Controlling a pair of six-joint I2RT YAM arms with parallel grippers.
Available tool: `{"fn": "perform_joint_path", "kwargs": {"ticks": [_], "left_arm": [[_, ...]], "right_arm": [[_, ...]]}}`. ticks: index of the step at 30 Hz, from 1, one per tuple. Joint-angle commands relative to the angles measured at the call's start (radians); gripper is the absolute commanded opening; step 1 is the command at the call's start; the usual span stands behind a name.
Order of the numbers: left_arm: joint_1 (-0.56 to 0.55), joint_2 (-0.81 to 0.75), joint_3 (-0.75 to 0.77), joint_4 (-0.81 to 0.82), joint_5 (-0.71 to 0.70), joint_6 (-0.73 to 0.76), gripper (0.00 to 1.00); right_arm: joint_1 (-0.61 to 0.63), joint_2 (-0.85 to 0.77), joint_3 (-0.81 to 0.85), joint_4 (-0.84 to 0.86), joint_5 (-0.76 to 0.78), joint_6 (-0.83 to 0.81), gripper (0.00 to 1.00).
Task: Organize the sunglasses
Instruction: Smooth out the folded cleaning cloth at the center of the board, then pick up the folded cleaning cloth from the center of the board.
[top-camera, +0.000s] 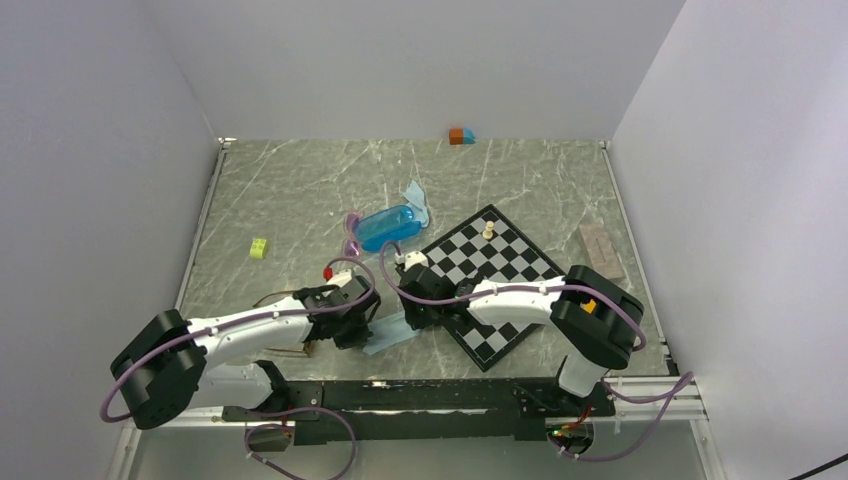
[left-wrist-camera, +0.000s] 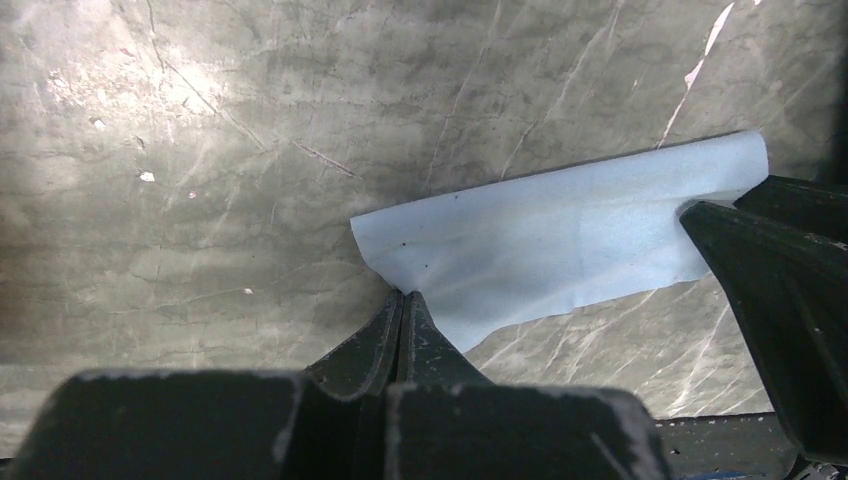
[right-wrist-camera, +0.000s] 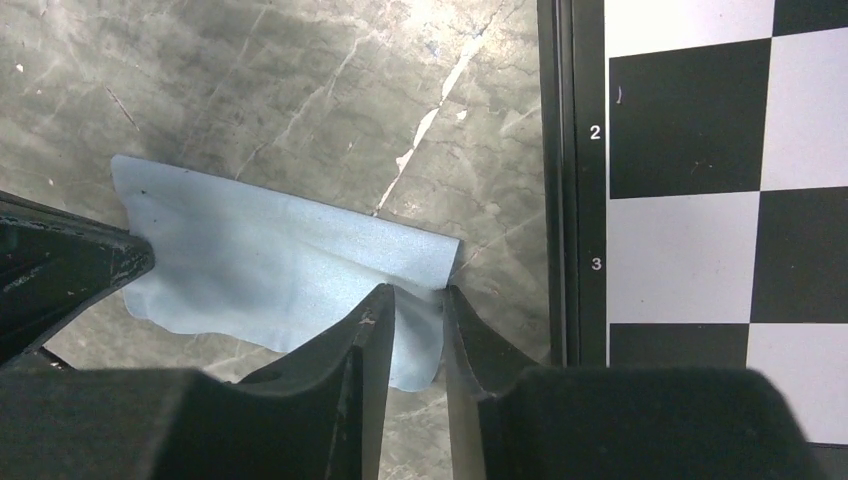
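The small purple sunglasses (top-camera: 352, 236) lie against the left end of a blue capsule case (top-camera: 386, 227). A thin brown frame (top-camera: 272, 297), the larger sunglasses, shows partly from under my left arm. Neither gripper is at the sunglasses. Both are at a light-blue cloth (left-wrist-camera: 560, 230) on the table near the front edge. My left gripper (left-wrist-camera: 403, 297) is shut on the cloth's left corner. At the cloth's (right-wrist-camera: 270, 265) other end my right gripper (right-wrist-camera: 418, 292) straddles the corner, with a gap still between its fingers.
A chessboard (top-camera: 500, 270) with one pale piece (top-camera: 488, 230) lies just right of the right gripper, its edge (right-wrist-camera: 560, 180) close by. A second light-blue cloth (top-camera: 416, 195) lies behind the case. A yellow-green block (top-camera: 259, 248), a brown brick (top-camera: 601, 250) and far blocks (top-camera: 461, 136) also lie about.
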Motion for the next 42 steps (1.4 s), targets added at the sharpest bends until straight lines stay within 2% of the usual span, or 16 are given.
{"fn": "perform_joint_path", "kwargs": {"ticks": [1, 6, 16, 20, 23, 25, 26, 31, 37, 42], "left_arm": [[-0.001, 0.000, -0.039, -0.052, -0.030, -0.059, 0.00], [-0.001, -0.013, -0.043, -0.036, -0.030, -0.071, 0.00], [-0.001, -0.030, -0.057, -0.011, -0.012, -0.072, 0.00], [-0.001, -0.019, -0.051, -0.010, -0.006, -0.066, 0.00], [-0.002, -0.022, -0.048, -0.004, -0.008, -0.065, 0.00], [-0.002, -0.026, -0.043, -0.004, -0.012, -0.064, 0.00], [-0.002, -0.028, -0.036, -0.009, -0.018, -0.066, 0.00], [-0.002, -0.054, 0.021, -0.071, -0.065, -0.057, 0.00], [0.005, -0.107, 0.115, -0.128, -0.156, -0.026, 0.00], [0.060, -0.100, 0.206, -0.126, -0.191, 0.049, 0.00]], "right_arm": [[0.002, 0.000, 0.019, -0.037, -0.007, 0.012, 0.25], [0.015, -0.008, 0.020, -0.056, -0.026, 0.010, 0.23], [0.041, 0.002, 0.038, -0.139, 0.058, 0.060, 0.28], [0.054, 0.034, 0.056, -0.139, 0.058, 0.061, 0.23], [0.060, 0.047, 0.079, -0.140, 0.074, 0.057, 0.14], [0.062, 0.042, 0.075, -0.114, 0.065, 0.046, 0.01], [0.062, 0.035, 0.071, -0.100, 0.065, 0.042, 0.00], [0.062, -0.017, 0.088, -0.070, 0.086, 0.000, 0.00], [0.058, -0.040, 0.197, -0.137, 0.147, -0.083, 0.00], [0.019, -0.049, 0.283, -0.168, 0.170, -0.154, 0.00]]}}
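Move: The folded cleaning cloth lies as a narrow strip between the hands. Its middle is some 6 cm right of the left hand and 2 cm farther out; from the right hand it is about 5 cm left and 3 cm back, barely below either. From the right hand, the chessboard's middle lies about 15 cm right and 8 cm ahead, the blue case about 6 cm left and 20 cm ahead. The brown glasses lie some 15 cm left of the left hand, 4 cm ahead. Back by about a centimetre, low at the table, goes the right hand, its part-open fingers shutting on the cloth's right end while the left keeps its pinch on the left end. Then both rise together, about 5 cm up and 2 to 3 cm forward, fingers tipping a little outward; the right also comes in to the left, towards the other hand. ##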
